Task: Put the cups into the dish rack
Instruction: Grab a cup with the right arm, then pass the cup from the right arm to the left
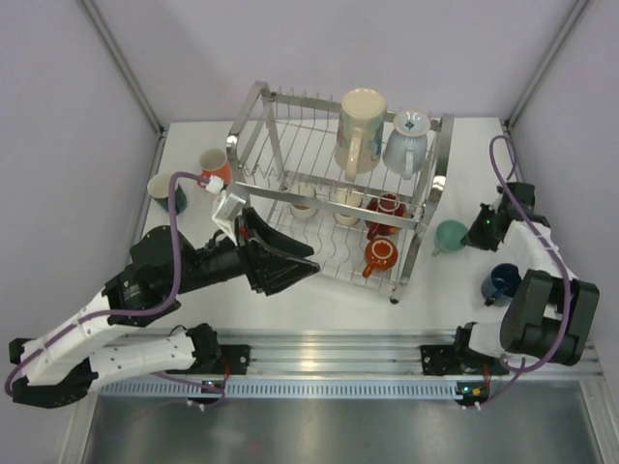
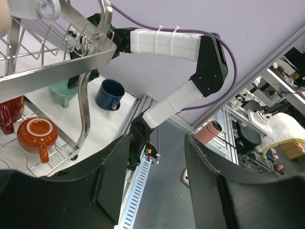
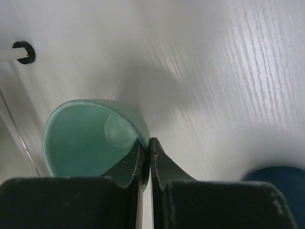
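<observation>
The silver wire dish rack [image 1: 250, 108] stands mid-table. Its top tier carries a cream mug [image 1: 360, 130] and a pale blue-grey mug [image 1: 406, 143]. On the lower tier sit a red cup [image 1: 387, 211], an orange cup [image 1: 379, 254] and two cream cups [image 1: 305, 206]. My right gripper [image 3: 147, 143] is shut on the rim of a mint cup [image 3: 86, 138] on the table right of the rack, one finger inside and one outside. A navy mug [image 1: 501, 282] stands nearer the right arm. My left gripper [image 1: 290, 261] hangs open and holds nothing at the rack's front left corner.
An orange mug [image 1: 213, 164] and a dark teal mug [image 1: 166, 191] stand on the table left of the rack. The left wrist view looks past the rack's corner post [image 2: 86, 109] to the right arm [image 2: 190, 57]. Walls close in both table sides.
</observation>
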Available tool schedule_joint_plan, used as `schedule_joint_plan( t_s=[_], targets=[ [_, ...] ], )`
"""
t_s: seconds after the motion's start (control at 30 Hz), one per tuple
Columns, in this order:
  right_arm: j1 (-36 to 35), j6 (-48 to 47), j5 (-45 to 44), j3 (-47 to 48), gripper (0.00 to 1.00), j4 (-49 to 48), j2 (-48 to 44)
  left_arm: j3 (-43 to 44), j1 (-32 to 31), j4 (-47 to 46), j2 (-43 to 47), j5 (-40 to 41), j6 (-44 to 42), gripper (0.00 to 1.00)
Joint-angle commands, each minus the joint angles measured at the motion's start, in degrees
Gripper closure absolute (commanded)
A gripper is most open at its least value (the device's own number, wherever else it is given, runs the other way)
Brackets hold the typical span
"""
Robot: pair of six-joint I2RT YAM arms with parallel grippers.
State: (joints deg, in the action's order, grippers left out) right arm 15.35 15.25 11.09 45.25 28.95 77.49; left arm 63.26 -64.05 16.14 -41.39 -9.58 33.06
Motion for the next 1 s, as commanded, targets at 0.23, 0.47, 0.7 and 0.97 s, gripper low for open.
schedule_joint_plan(
  t_s=[0.23, 0.47, 0.7, 0.97],
  targets=[
    [-0.4, 4.7, -0.2, 21.9, 1.00, 8.1, -16.1, 6.3, 0.1, -3.0, -4.0, -0.9, -0.7, 0.45],
    [-0.4, 7.8, 3.0, 31.8, 1.00, 8.8, -24.2, 10.2, 0.1, -4.0, -6.9, -1.1, -0.6, 0.45],
    [-0.4, 12.2, 8.2, 34.2, 1.00, 3.0, -31.6, 11.9, 0.1, -7.0, -9.3, -2.4, 0.9, 0.45],
    [-0.4, 18.1, 13.4, 36.0, 1.00, -3.6, -36.3, 12.6, 0.1, -9.5, -11.1, -4.2, 2.0, 0.45]
  ],
)
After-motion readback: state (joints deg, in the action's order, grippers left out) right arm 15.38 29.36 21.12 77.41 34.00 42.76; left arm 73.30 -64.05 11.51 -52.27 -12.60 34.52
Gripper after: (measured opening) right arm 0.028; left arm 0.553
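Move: The green cup, already pinched by its rim in the right gripper, has its middle about 4 cm left of that hand and 3 cm below it. The blue cup stands roughly 12 cm back and 9 cm to the right of that hand; the brown cup on the rack's lower tier is some 23 cm left and 5 cm back, about level in height. From the left hand the green cup lies about 34 cm right, 21 cm ahead and 40 cm below. Still pinching the green cup's rim, the right hand whisks it nearly 40 cm straight up from table height, swinging slightly forward at first, then back and a little left beside the rack, while the wrist tips up some 60 degrees until the fingers point about level forward. The left hand, empty and half open, rises about 5 cm and eases right. ##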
